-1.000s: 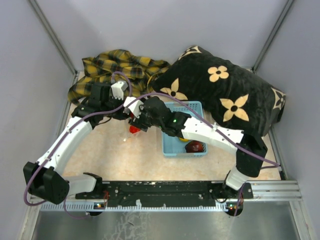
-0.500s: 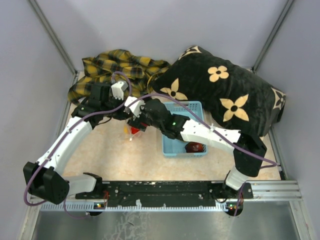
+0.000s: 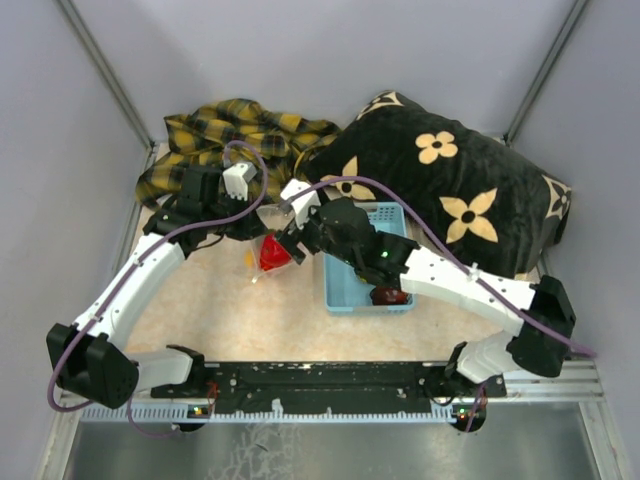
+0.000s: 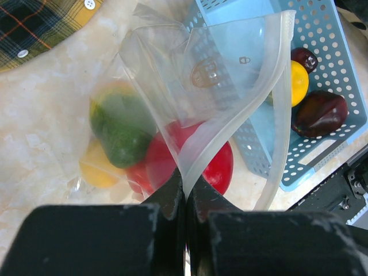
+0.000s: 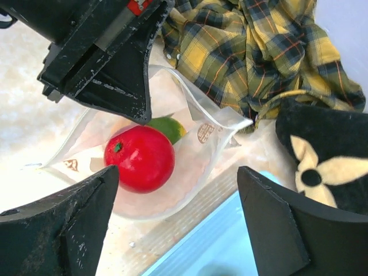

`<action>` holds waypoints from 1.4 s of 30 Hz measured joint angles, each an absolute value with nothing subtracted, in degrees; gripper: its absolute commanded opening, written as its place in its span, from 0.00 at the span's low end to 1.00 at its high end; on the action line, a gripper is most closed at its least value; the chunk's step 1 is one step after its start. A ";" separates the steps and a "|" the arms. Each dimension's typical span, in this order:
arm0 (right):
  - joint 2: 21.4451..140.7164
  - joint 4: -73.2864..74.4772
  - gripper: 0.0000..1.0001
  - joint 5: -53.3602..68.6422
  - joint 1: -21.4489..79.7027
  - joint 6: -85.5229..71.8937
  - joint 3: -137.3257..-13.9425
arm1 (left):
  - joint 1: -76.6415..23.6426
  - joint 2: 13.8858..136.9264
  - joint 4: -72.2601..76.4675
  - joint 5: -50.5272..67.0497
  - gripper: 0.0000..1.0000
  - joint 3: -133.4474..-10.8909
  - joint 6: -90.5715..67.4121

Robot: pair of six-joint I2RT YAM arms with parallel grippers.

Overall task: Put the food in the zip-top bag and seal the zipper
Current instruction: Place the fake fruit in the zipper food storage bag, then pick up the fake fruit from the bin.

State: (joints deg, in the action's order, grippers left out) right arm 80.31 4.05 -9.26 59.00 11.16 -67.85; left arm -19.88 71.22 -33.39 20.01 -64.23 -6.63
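The zip-top bag (image 4: 195,75) hangs open from my left gripper (image 4: 185,185), which is shut on the whitish zipper (image 4: 276,103) strip at its mouth. Inside lie a red fruit (image 4: 221,164), a green piece (image 4: 121,129) and a yellow one (image 4: 98,169). From above, the bag with the red fruit (image 3: 272,252) sits left of the basket. My right gripper (image 5: 177,172) stands open and empty just above the bag's mouth, the red fruit (image 5: 140,158) below its left finger. More food stays in the basket: a yellow fruit (image 4: 299,83) and a maroon one (image 4: 319,112).
The light-blue basket (image 3: 345,300) stands right of the bag, under my right arm. A yellow plaid cloth (image 3: 240,130) lies at the back left and a black flowered pillow (image 3: 460,190) at the back right, touching the basket's far side.
My right gripper has opened wider and risen a little above the bag. The red fruit it carried now lies inside the bag. The left gripper has kept its hold.
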 measured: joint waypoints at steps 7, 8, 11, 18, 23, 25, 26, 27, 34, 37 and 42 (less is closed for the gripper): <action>76.75 6.26 0.74 -15.49 59.05 2.15 -63.92 | -19.88 71.24 -33.39 20.01 0.00 -64.23 -6.63; 76.77 6.74 0.72 -16.19 59.02 0.99 -63.37 | -19.88 71.24 -33.39 20.01 0.00 -64.23 -6.63; 76.77 7.46 0.64 -17.96 59.05 -3.05 -61.43 | -19.88 71.22 -33.39 20.01 0.00 -64.23 -6.63; 79.09 5.02 0.49 -19.49 59.02 -10.57 -58.83 | -19.88 71.22 -33.39 20.03 0.00 -64.20 -6.63; 82.94 2.44 0.47 -19.29 59.02 -13.93 -58.83 | -19.88 71.22 -33.39 20.10 0.00 -64.05 -6.63; 83.72 1.69 0.37 -19.38 59.02 -14.79 -58.83 | -19.88 71.22 -33.39 20.14 0.00 -64.03 -6.66; 83.99 1.32 0.31 -19.46 59.02 -15.18 -58.83 | -19.88 71.22 -33.39 20.14 0.00 -64.03 -6.66; 84.09 1.21 0.21 -19.62 59.02 -15.27 -58.85 | -19.88 71.22 -33.39 20.14 0.00 -64.03 -6.66; 84.82 4.38 0.00 -20.99 58.98 -16.67 -61.01 | -19.88 71.22 -33.39 20.03 0.00 -64.03 -6.63; 84.82 8.60 0.00 -21.39 58.98 -16.67 -64.42 | -19.88 71.24 -33.52 19.33 0.00 -64.16 -6.61; 84.47 17.61 0.00 -21.52 58.22 -16.53 -72.58 | -19.88 71.48 -35.75 17.12 0.00 -68.10 -6.55</action>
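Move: The right rim of the open bag's mouth lies about 9 cm below the right hand, some 2 cm to its right and 1 cm ahead. The red fruit inside the bag sits roughly 5 cm left, 1 cm back and 14 cm below; the blue bin's middle is about 17 cm right and 3 cm back, some 17 cm down. From the left hand, which still grips the bag, that rim lies about 9 cm right, 2 cm back and slightly lower. The right fingers come to pinch the bag's right rim: the open hand swings right, then sinks about 9 cm with a small return left, tipping down and turning clockwise some 20 degrees each, and shuts. Keeping the pinch, it lifts about 5 cm. The left hand keeps its grip on the bag, starting to rise by a couple of centimetres at the very end. ##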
